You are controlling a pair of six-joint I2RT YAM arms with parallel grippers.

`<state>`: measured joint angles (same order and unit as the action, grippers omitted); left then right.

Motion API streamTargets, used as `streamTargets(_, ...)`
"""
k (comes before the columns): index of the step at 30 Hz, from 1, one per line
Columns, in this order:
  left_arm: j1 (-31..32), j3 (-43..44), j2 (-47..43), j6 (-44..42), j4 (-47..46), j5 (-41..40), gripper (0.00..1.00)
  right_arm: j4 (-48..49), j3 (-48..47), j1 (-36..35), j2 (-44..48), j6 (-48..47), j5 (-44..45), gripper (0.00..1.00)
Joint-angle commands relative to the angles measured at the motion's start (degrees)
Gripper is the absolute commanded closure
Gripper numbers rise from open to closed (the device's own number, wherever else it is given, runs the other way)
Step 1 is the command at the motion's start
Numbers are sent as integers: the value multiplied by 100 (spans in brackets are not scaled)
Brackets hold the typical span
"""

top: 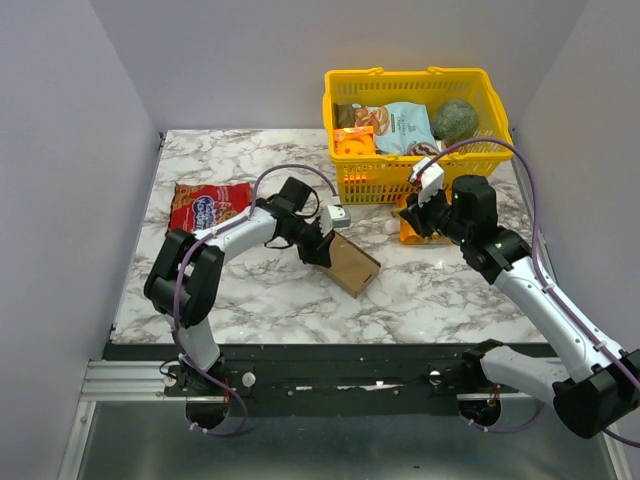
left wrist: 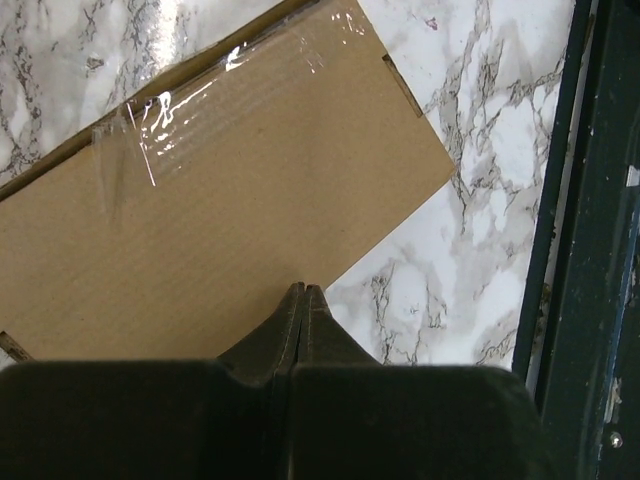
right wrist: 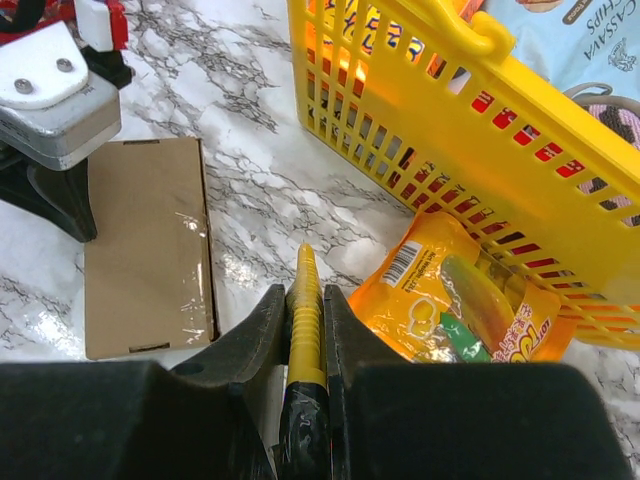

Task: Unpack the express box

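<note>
The express box (top: 355, 268) is a flat brown cardboard mailer lying closed on the marble table, with clear tape along its seam (left wrist: 230, 80). It also shows in the right wrist view (right wrist: 150, 250). My left gripper (top: 322, 247) is shut and empty, with its fingertips (left wrist: 302, 292) at the box's near edge; I cannot tell whether they touch it. My right gripper (top: 416, 214) is to the right of the box, in front of the basket. It is shut on a thin tool with a ribbed yellow tip and a black-wrapped lower part (right wrist: 305, 340).
A yellow plastic basket (top: 415, 180) holding several snacks stands at the back right. An orange snack bag (right wrist: 470, 310) lies against its front wall, just right of my right gripper. A red snack bag (top: 208, 205) lies at the left. The table's dark front rail (left wrist: 590, 240) runs close to the box.
</note>
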<state>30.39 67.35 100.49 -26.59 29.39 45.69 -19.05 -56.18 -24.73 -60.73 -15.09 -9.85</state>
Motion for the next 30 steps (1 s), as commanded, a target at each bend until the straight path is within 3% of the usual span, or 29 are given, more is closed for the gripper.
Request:
streamTargets(1,19,41,234,-277,120,-43,100,103,-7,30,122,-90,26,100)
streamTargets(7,37,243,498,-259,234,-244,100,121,134,30,158,-108,9,100)
streamTargets(14,37,130,314,-997,1270,-938,100,156,230,30,193,-170,44,100)
streamTargets(23,-112,-495,-196,-795,1657,-1318,100,200,275,39,211,-248,62,100)
streamTargets(26,-261,-617,-590,-1084,2051,-905,100,200,257,47,202,-293,53,100)
streamTargets(30,-393,-1127,-1398,-1541,2106,-1203,95,296,406,39,246,-293,-70,100)
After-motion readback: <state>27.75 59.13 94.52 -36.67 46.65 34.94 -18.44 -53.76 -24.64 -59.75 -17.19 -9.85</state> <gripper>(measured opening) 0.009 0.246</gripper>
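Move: The express box lies under the left fingertips at its left long edge, its middle about 5 cm to the right, 1 cm ahead and 2 cm below. The red snack bag is roughly 28 cm left and 12 cm ahead, and the orange bag some 28 cm right and 11 cm ahead. From the right hand, holding the yellow knife, the box is about 14 cm left, 10 cm back and 18 cm below. Fingers still shut, the left hand swings about 9 cm left and 6 cm back, dipping, off the box edge. ##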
